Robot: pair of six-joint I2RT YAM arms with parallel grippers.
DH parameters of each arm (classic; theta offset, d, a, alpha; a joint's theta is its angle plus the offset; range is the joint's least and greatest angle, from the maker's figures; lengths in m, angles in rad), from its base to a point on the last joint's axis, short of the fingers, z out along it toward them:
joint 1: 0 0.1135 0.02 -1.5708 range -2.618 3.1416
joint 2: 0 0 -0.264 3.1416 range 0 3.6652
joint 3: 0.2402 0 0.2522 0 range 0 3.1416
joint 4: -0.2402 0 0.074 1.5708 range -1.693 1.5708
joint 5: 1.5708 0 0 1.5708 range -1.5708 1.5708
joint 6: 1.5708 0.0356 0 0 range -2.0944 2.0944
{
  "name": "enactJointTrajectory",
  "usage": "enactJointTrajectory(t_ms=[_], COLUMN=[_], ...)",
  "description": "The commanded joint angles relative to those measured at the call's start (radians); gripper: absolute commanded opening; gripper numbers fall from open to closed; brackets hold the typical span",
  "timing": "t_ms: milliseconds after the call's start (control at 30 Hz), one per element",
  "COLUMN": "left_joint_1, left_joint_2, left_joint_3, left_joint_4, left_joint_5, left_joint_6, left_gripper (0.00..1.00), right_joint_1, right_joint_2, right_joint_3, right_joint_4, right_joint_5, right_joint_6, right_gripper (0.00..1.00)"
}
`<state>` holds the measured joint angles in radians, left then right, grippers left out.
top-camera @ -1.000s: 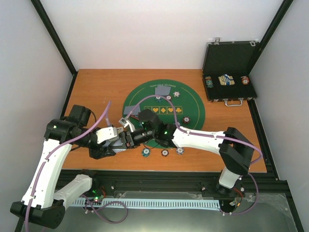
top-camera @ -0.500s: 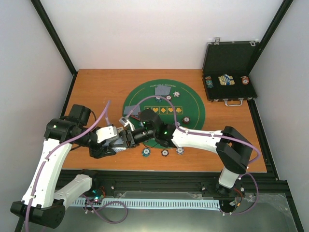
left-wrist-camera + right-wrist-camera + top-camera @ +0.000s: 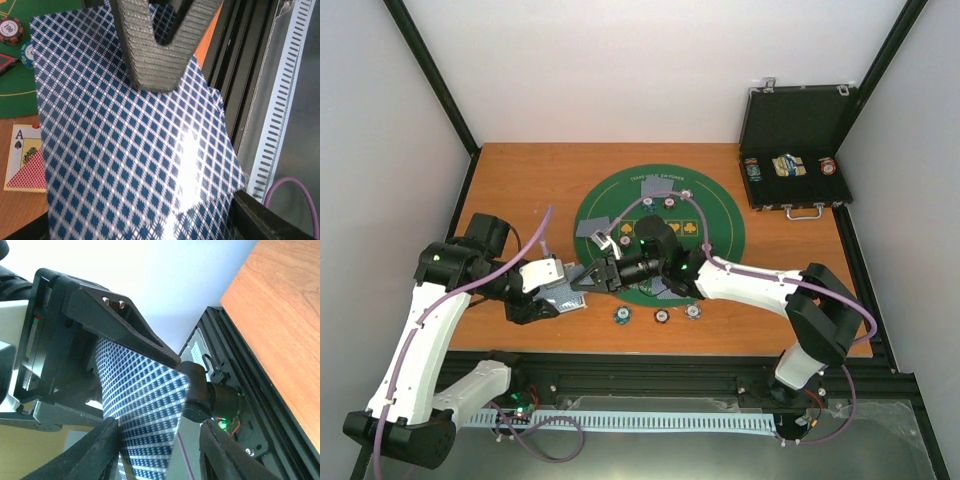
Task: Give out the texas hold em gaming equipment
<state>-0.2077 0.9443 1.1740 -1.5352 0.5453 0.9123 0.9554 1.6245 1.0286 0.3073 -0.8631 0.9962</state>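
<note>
A stack of blue-checked playing cards (image 3: 125, 150) fills the left wrist view, and my left gripper (image 3: 150, 225) is shut on it near the table's front left (image 3: 563, 296). My right gripper (image 3: 592, 280) reaches in from the right. In the right wrist view the cards (image 3: 142, 400) stand between its fingers (image 3: 107, 442), lying against one finger with a gap to the other, so the jaws are open. One ridged right finger (image 3: 150, 45) rests on the top card. Striped poker chips (image 3: 662, 316) lie along the front of the green mat (image 3: 720, 215), with more chips (image 3: 669, 202) and cards (image 3: 592, 228) on it.
The black case (image 3: 798, 120) stands open at the back right with chips and a deck inside. A face-up ace (image 3: 22, 157) lies on the wood beside the held stack. The table's black front rail (image 3: 235, 75) runs just past the cards.
My right arm has drawn back to the right and its jaws have narrowed around the cards' edge. The left arm has barely moved and has kept its grip.
</note>
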Motion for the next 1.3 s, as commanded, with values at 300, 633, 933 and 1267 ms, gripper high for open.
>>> enactJointTrajectory(t_ms=[300,633,933,1267], left_joint_1=[0.001,0.001,0.000,0.000], left_joint_2=[-0.027,-0.029,-0.041,-0.061], left_joint_3=[0.029,0.030,0.019,0.013], left_joint_4=[-0.004,-0.008,-0.011,-0.024], left_joint_5=[0.067,0.062,0.048,0.029], left_joint_6=[0.005,0.001,-0.014,-0.006], left_gripper=[0.11,0.12,0.12,0.13], right_joint_1=[-0.075,-0.258,-0.252,-0.155], right_joint_2=[-0.123,-0.096,0.218,0.429], right_joint_3=[-0.026,0.216,0.583,0.489], right_joint_4=[-0.224,-0.784,-1.049,-0.647], right_joint_5=[0.087,0.257,1.073,1.505], right_joint_6=[-0.073,-0.496,-0.956,-1.436], right_gripper=[0.03,0.03,0.03,0.03])
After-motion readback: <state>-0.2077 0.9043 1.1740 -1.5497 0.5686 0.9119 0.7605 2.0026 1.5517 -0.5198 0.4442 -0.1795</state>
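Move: The top card, partly drawn off the held deck, already reaches between the right fingers; its middle lies about 3 cm left and 1 cm back of the right hand, nearly level, and 2 cm ahead and 1 cm right of the left hand. From the right hand, the deck sits some 4 cm left and 3 cm back, the diamond slot about 34 cm ahead and 13 cm right, and the near card pair 17 cm ahead and 18 cm right, both some 22 cm below. Shut the right fingers on the jutting top card while easing forward and right off the deck, then swing it out towards the mat's row of card slots: about 27 cm forward and 15 cm right, sinking 12 cm late on. Roll the wrist so the left-pointing fingers end up pointing down and forward. Keep the left gripper still, holding the deck. ##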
